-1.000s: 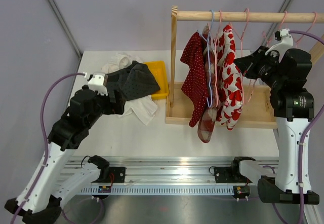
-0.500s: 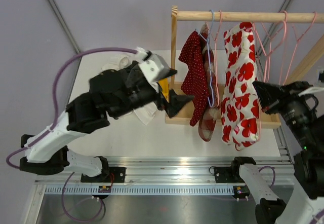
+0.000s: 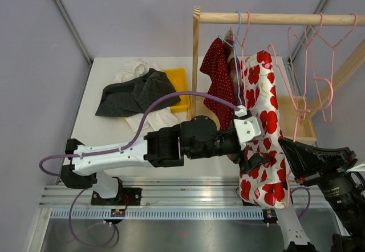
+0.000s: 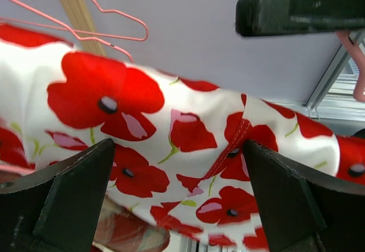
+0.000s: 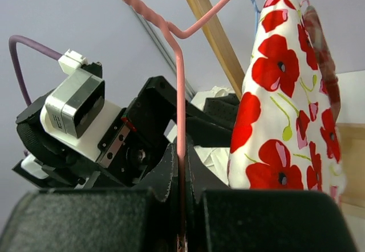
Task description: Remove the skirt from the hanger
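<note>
The skirt [image 3: 267, 121], white with red poppies, hangs on a pink wire hanger [image 3: 288, 89] in front of the rack, tilted toward the near edge. My right gripper [image 3: 288, 152] is shut on the hanger's wire [image 5: 181, 149], just right of the skirt [image 5: 285, 109]. My left gripper [image 3: 258, 162] is stretched across to the skirt's lower part. In the left wrist view it [image 4: 178, 146] stands open, and the skirt's cloth [image 4: 188, 132] spans the gap between the fingers [image 4: 74, 195]. I cannot tell whether they touch it.
A wooden rack rod [image 3: 274, 18] carries a red dotted garment [image 3: 215, 78], a blue hanger [image 3: 238, 32] and spare pink hangers [image 3: 319, 64]. A dark clothes pile [image 3: 137, 92] and a yellow bin [image 3: 178, 84] lie at the table's left.
My left arm swung from the clothes pile across to the skirt. My right arm drew the hanger and skirt from the rod toward the near edge.
</note>
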You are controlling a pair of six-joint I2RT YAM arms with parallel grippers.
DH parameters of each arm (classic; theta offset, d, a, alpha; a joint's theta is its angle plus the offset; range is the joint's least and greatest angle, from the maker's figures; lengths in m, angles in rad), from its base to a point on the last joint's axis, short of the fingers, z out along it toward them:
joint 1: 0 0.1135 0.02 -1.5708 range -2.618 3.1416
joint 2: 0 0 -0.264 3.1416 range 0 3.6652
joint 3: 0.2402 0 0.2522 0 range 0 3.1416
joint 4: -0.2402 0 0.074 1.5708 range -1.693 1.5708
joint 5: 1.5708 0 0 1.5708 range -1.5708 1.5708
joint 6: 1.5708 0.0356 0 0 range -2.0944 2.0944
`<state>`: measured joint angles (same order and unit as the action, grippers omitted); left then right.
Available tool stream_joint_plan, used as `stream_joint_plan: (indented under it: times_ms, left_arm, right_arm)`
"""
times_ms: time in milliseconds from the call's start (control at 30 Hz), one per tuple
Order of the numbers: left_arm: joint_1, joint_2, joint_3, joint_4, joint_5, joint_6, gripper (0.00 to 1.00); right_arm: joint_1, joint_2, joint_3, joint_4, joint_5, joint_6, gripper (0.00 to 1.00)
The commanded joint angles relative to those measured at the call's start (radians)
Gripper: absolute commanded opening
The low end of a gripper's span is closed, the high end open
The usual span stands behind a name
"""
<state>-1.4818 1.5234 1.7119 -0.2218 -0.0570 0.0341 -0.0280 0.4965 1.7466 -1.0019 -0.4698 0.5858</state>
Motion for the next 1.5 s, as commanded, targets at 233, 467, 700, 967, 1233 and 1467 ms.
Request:
stream_joint_plan:
  times_ms: [233, 467, 700, 967, 1233, 1467]
  left_arm:
    - [-0.018, -0.003, -0.011, 0.187, -0.041, 0.012, 0.00]
    - [-0.099, -0.135, -0.115, 0.127, -0.124, 0.021, 0.00]
    - [-0.371, -0.302, -0.351, 0.001, -0.320, -0.009, 0.00]
    - [-0.560, -0.348, -0.653, -0.151, -0.468, -0.379, 0.00]
    - [-0.586, -0.388, -0.817, -0.177, -0.489, -0.575, 0.00]
    - [-0.586, -0.284, -0.841, -0.237, -0.449, -0.640, 0.00]
  right_arm:
    - [0.005, 0.030, 0.057, 0.017, -0.055, 0.012, 0.00]
    - [0.005, 0.056, 0.068, 0.005, 0.092, -0.055, 0.00]
    - [0.005, 0.160, 0.090, 0.069, 0.233, -0.118, 0.00]
    - [0.007, 0.252, 0.014, 0.246, 0.250, -0.101, 0.00]
    - [0.005, 0.410, 0.109, 0.234, 0.258, -0.110, 0.00]
    - [0.005, 0.370, 0.088, 0.145, 0.247, -0.121, 0.00]
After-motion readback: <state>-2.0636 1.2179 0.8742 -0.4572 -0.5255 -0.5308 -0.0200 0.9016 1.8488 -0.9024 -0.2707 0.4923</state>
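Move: The poppy-print skirt runs between the left hand's open fingers, its middle about 3 cm ahead and 3 cm to the right, level with them. The pink hanger wire in the right fingers is some 3 cm back, 5 cm right and 7 cm above. About 20 cm ahead and 8 cm lower hang the plaid garment, 6 cm left, and the dotted garment, 12 cm left. From the right hand, the skirt is roughly 6 cm ahead, 2 cm left and 7 cm down. The left fingers shut on the poppy-print skirt and pinch its cloth, then draw it away from the hanger: back about 14 cm and left, then steeply down some 25 cm, still drifting left, with the fingertips tipping downward. The right hand keeps its grip on the hanger, nearly still at first, then carries it forward about 16 cm and slightly right, towards the rack's bar. ##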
